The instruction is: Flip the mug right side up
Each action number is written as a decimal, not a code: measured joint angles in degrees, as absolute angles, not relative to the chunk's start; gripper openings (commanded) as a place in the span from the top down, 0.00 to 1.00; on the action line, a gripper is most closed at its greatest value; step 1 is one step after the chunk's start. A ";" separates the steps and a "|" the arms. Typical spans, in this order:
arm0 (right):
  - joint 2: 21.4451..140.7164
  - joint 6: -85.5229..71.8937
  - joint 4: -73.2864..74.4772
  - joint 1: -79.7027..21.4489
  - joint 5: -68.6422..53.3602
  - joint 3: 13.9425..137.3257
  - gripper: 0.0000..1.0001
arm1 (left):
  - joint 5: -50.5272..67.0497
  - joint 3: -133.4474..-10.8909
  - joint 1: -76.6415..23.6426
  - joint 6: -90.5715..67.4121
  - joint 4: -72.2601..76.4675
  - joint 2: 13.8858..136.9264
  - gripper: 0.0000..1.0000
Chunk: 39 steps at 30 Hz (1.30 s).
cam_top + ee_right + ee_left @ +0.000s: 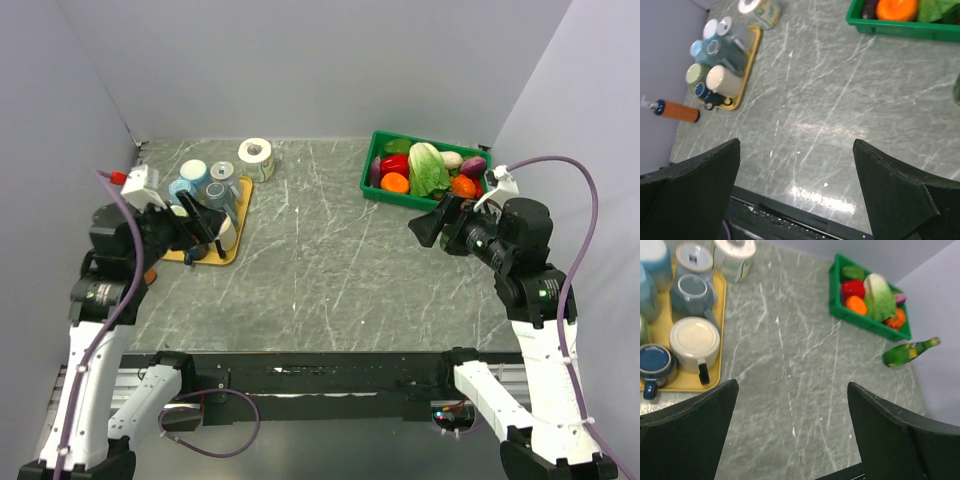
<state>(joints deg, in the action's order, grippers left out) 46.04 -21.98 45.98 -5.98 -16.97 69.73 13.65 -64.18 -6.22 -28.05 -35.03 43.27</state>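
Several mugs stand on a yellow tray (720, 300) at the table's left. A cream mug (694, 342) with a black handle shows a flat closed top, so it looks bottom up; the right wrist view shows the cream mug (724, 81) too. Beside it are a small dark blue mug (655, 365) and a grey-blue mug (692, 290) with its bottom up. My left gripper (205, 232) hovers over the tray's near end, open and empty; my left gripper (792, 385) frames bare table. My right gripper (428, 225) hangs open and empty at the right, far from the tray.
A white roll (256, 158) stands behind the tray. A green crate (377, 190) of vegetables sits at the back right, with a green bottle (910, 351) standing near it. An orange pump bottle stands near the tray's front left, by the side wall.
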 measured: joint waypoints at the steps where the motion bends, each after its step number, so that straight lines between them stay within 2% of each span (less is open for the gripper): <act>1: 46.26 -22.00 45.65 -5.98 -17.87 69.73 0.00 | 13.67 -62.76 -6.22 -27.94 -34.92 43.24 0.04; 9: 47.13 -23.18 40.82 -5.98 -25.30 64.03 0.01 | 9.04 -50.98 -6.22 -29.71 -32.71 43.33 0.04; 13: 46.09 -24.64 39.79 -6.02 -24.93 59.88 0.01 | 5.26 -50.54 -6.22 -30.74 -30.70 48.71 0.04; 19: 45.78 -25.06 39.51 -6.59 -23.38 59.92 0.02 | 2.13 -49.23 -6.22 -32.40 -27.24 57.80 0.04; 39: 42.54 -28.73 36.56 -7.75 -22.98 58.81 0.05 | -4.64 -47.68 -9.47 -36.47 -16.62 77.19 0.01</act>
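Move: The upside-down white mug, its dark handle towards the robot, stands in the tray's near right corner, about 15 cm ahead of the open left gripper, 4 cm to its left and some 29 cm below. The blue mug is roughly 8 cm left of the white mug and 4 cm nearer; the grey mug stands about 11 cm beyond the white one. From the right gripper the white mug lies some 58 cm left, 15 cm ahead and 29 cm below. Drop the left gripper about 25 cm towards the white mug, nearly straight down at first, then reaching some 10 cm forward as well. Tip the fingers down about 30 degrees and swing them a little counter-clockwise, jaws kept wide open, ending just short of the mug and above its handle side. Shift the empty right gripper a few centimetres left and down, easing up slightly at the end. ##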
